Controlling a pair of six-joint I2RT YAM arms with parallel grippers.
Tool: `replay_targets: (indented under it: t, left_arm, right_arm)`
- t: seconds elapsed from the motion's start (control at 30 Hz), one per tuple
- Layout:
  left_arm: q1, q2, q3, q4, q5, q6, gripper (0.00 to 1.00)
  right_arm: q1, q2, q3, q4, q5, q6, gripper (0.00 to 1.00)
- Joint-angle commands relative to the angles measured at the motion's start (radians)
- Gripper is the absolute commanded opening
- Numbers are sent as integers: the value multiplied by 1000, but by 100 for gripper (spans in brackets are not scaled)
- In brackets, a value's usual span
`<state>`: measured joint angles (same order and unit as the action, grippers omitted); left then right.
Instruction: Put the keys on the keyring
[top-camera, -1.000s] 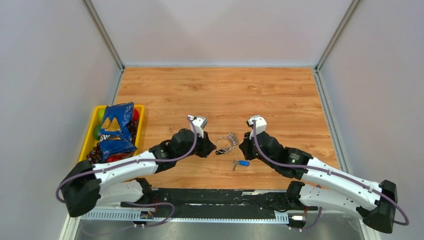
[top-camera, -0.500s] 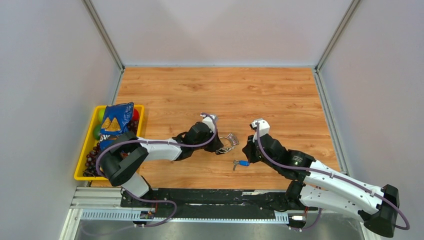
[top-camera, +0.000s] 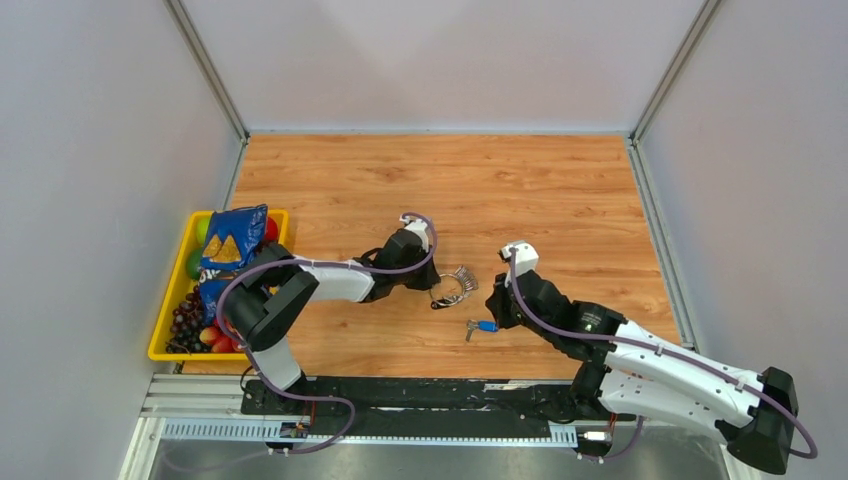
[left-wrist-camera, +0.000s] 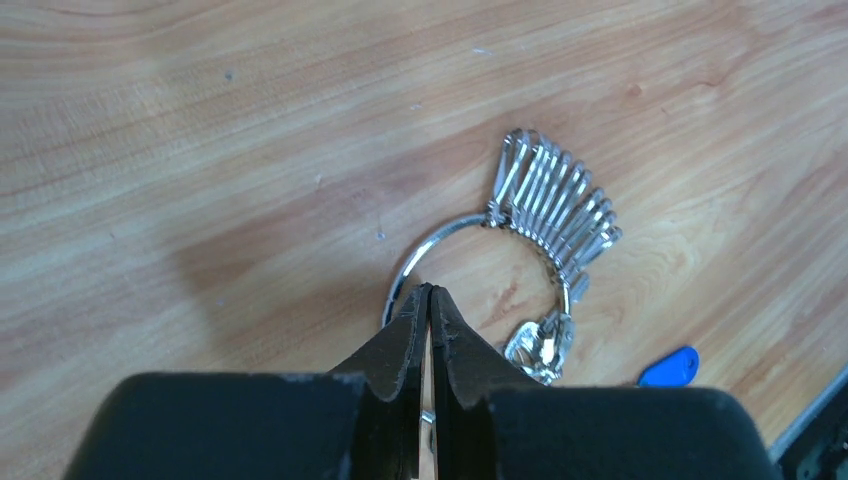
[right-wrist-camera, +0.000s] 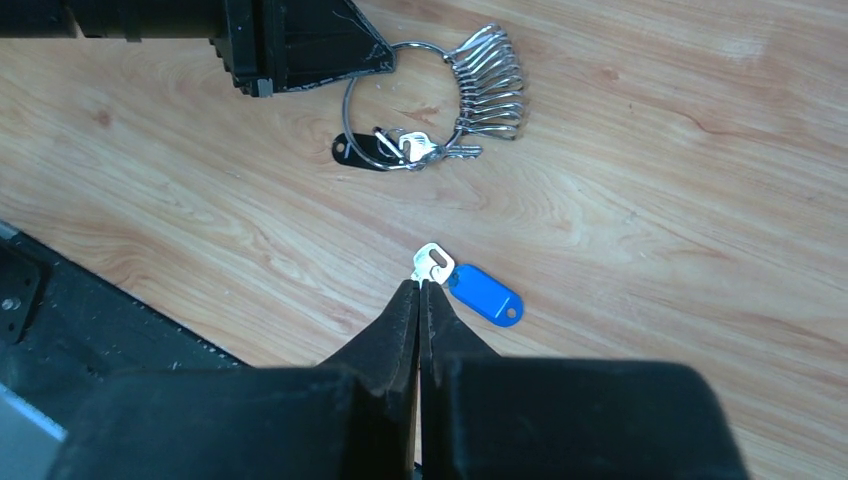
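The keyring (top-camera: 449, 289) lies flat on the wood, a thin silver ring (left-wrist-camera: 412, 258) carrying a fan of silver clips (left-wrist-camera: 555, 205), small silver keys (right-wrist-camera: 415, 148) and a black-headed key (right-wrist-camera: 355, 152). My left gripper (left-wrist-camera: 428, 292) is shut just over the ring's wire at its left side (top-camera: 432, 287). A silver key (right-wrist-camera: 433, 262) with a blue tag (right-wrist-camera: 485, 293) lies apart from the ring, toward the front (top-camera: 480, 327). My right gripper (right-wrist-camera: 420, 285) is shut, its tips pointing at that key's head from above; the key rests on the table.
A yellow tray (top-camera: 165, 352) at the left edge holds a blue snack bag (top-camera: 232, 255), grapes (top-camera: 185, 320) and fruit. A black rail (top-camera: 430, 395) runs along the near table edge. Grey walls close in the sides and back.
My left arm swung its elbow back and brought its closed jaws down by the ring. My right gripper slid down toward the blue-tagged key. Ring and key have stayed in place.
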<state>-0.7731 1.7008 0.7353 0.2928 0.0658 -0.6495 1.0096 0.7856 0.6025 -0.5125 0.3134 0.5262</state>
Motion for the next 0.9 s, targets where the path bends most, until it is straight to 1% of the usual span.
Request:
replay_targets:
  t: [0.0, 0.03, 0.13, 0.27, 0.37, 0.5, 0.6, 0.7, 0.77, 0.87]
  left_arm:
    - [20, 36, 81, -101, -58, 64, 8]
    - [24, 49, 101, -114, -89, 71, 8]
    - [51, 78, 139, -167, -118, 96, 8]
    - [81, 118, 197, -210, -173, 133, 8]
    - [98, 153, 271, -225, -193, 167, 8]
    - [114, 204, 385, -249, -200, 232, 9]
    - [117, 228, 437, -255, -168, 255, 8]
    - [117, 206, 421, -222, -115, 266, 8]
    - [117, 162, 370, -187, -79, 266, 10]
    - [117, 53, 284, -167, -9, 249, 13]
  right_arm:
    - [-21, 62, 12, 47, 41, 39, 2]
    - [-28, 80, 13, 55, 40, 41, 4]
    - [-50, 109, 13, 81, 26, 40, 10]
    - [-88, 118, 7, 113, 17, 40, 20]
    - [-133, 151, 3, 144, 6, 39, 25]
    - [-180, 228, 0, 234, -97, 20, 27]
    - [-197, 294, 9, 281, -151, -3, 32]
    - [-210, 364, 34, 316, -187, -33, 40]
    - [-212, 406, 52, 342, -210, -47, 42]
    - [-216, 483, 95, 376, -242, -75, 42]
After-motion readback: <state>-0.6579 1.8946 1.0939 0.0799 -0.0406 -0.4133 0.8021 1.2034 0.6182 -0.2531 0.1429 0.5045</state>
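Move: From the left hand the keyring's centre lies about 3 cm to the right, 1 cm back and just below the fingertips, which reach down by its left rim; the black-tagged key hangs some 5 cm back and 3 cm right, the blue-tagged key about 10 cm back and 12 cm right. From the right hand the ring is roughly 12 cm ahead, 12 cm left and 11 cm down, the blue-tagged key about 2 cm ahead, 3 cm left and as far down. Push the keyring forward over the table with the nearly shut left fingertips, kept low at its rim, for about 11 cm with a slight drift left, tilting the hand some 15 degrees, then ease back a centimetre or so. Meanwhile lower the right gripper about 6 cm while carrying it 5 cm forward past the blue-tagged key, ending with a little left, and open its shut fingers to nearly half. ##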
